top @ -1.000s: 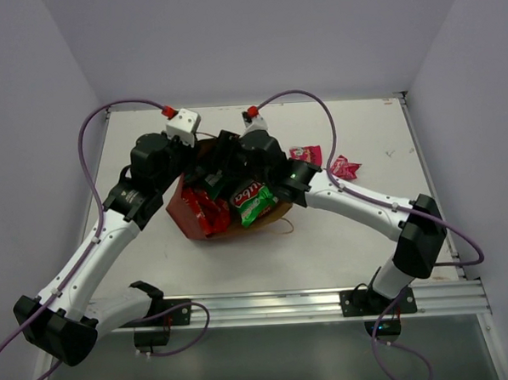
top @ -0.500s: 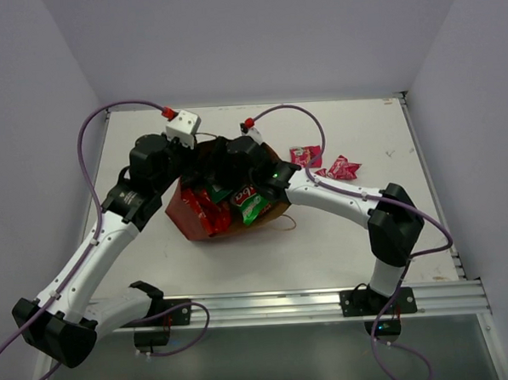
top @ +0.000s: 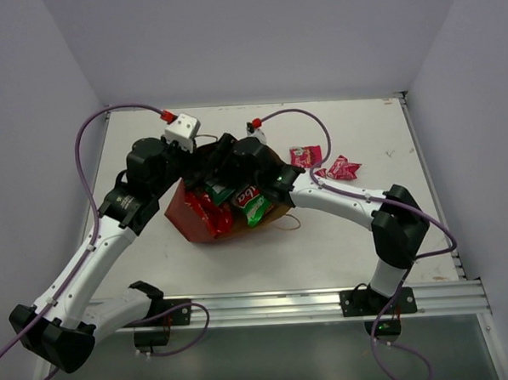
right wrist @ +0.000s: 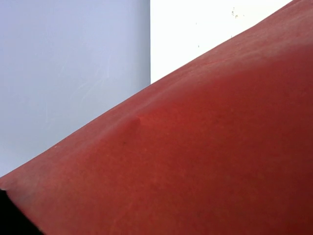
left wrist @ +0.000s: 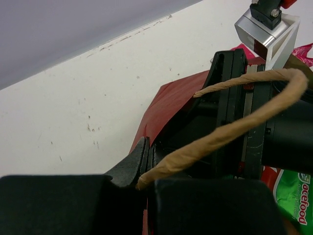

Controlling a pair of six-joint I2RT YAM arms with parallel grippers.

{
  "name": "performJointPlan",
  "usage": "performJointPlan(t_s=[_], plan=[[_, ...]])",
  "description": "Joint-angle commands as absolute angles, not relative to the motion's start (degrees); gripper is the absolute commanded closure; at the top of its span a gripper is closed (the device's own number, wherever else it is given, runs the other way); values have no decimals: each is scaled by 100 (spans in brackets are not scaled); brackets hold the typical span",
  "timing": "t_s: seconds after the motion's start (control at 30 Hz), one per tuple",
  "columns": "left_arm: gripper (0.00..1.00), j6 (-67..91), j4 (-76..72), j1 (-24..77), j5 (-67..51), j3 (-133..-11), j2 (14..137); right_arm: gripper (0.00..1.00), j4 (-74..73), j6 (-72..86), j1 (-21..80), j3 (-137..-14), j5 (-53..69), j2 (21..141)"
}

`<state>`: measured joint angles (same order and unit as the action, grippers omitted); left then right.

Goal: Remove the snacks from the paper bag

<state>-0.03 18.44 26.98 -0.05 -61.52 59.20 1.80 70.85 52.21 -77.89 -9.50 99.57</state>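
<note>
The paper bag [top: 185, 212] stands open mid-table, with its red part to the left. A red packet [top: 206, 215] and a green-and-white packet [top: 254, 205] show at its mouth. Two pink packets [top: 306, 156] [top: 344, 166] lie on the table to the right. My left gripper [top: 198, 165] is shut on the bag's red rim [left wrist: 161, 100], and a string handle [left wrist: 230, 129] runs across its fingers [left wrist: 139, 156]. My right gripper [top: 224, 157] is at the bag's mouth, close beside the left one. Its wrist view shows mostly red paper [right wrist: 195, 161], with the fingers hidden.
The right gripper's black body [left wrist: 232, 98] and white camera block [left wrist: 266, 34] sit close in front of the left gripper. A green packet [left wrist: 293, 196] shows at the lower right there. A loose string handle [top: 283, 222] lies by the bag. The grey walls stand close around the table [top: 367, 227].
My right arm has moved a little lower at the bag's mouth, next to the left gripper. The left arm and bag have shifted slightly left.
</note>
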Motion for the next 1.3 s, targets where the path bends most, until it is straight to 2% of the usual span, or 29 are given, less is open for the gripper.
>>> performJointPlan(t_s=[0.0,0.07,0.2,0.3,0.4,0.43,0.53,0.57,0.63,1.1,1.27], plan=[[100,62,1441,2689,-167,-6249,5616,28,149,7470,5045,-8059,-1231,10177],[100,44,1433,2689,-167,-6232,5590,29,167,7479,5045,-8130,-1161,10300],[100,44,1372,2689,-228,-6179,5607,37,263,7445,5045,-8218,-915,10494],[100,62,1354,2689,-281,-6152,5651,48,475,7357,5036,-8182,-774,10494],[100,79,1301,2689,-290,-6126,5625,59,466,7278,5027,-8244,-651,10512],[100,70,1292,2689,-273,-6117,5590,67,475,7269,5027,-8253,-616,10529],[100,53,1266,2689,-176,-6091,5546,81,527,7251,5027,-8166,-484,10503],[100,53,1274,2689,-106,-6091,5537,90,562,7225,5027,-8148,-440,10468],[100,53,1274,2689,-27,-6082,5528,99,597,7155,5010,-8104,-387,10433],[100,220,1301,2672,1212,-6091,5722,100,1213,5520,4975,-7928,466,9054],[100,202,1283,2672,1590,-6205,5722,100,1029,4907,4931,-7971,510,8359]])
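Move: The teal snack pouch is hidden down in the bag beside the right hand's open fingers, some 2 cm farther left, 1 cm ahead and about 4 cm below. The green-red snack bag lies roughly 12 cm right and 9 cm back from that hand, 5 cm down. The red packets are about 10 cm back, 1 cm right and 6 cm down. From the left hand, still pinching the bag's rim, the pouch sits roughly 2 cm ahead, 1 cm right and 9 cm lower. The teal pouch gets pinched near its edge inside the paper bag: the right hand pushes some 2 cm left and shuts its fingers on it, then lifts sharply about 10 cm, drawing back and to the right by 3 to 4 cm as the fingers swing up. The left hand keeps hold of the rim, late on easing about 3 cm left and turning some 10 degrees counter-clockwise. ##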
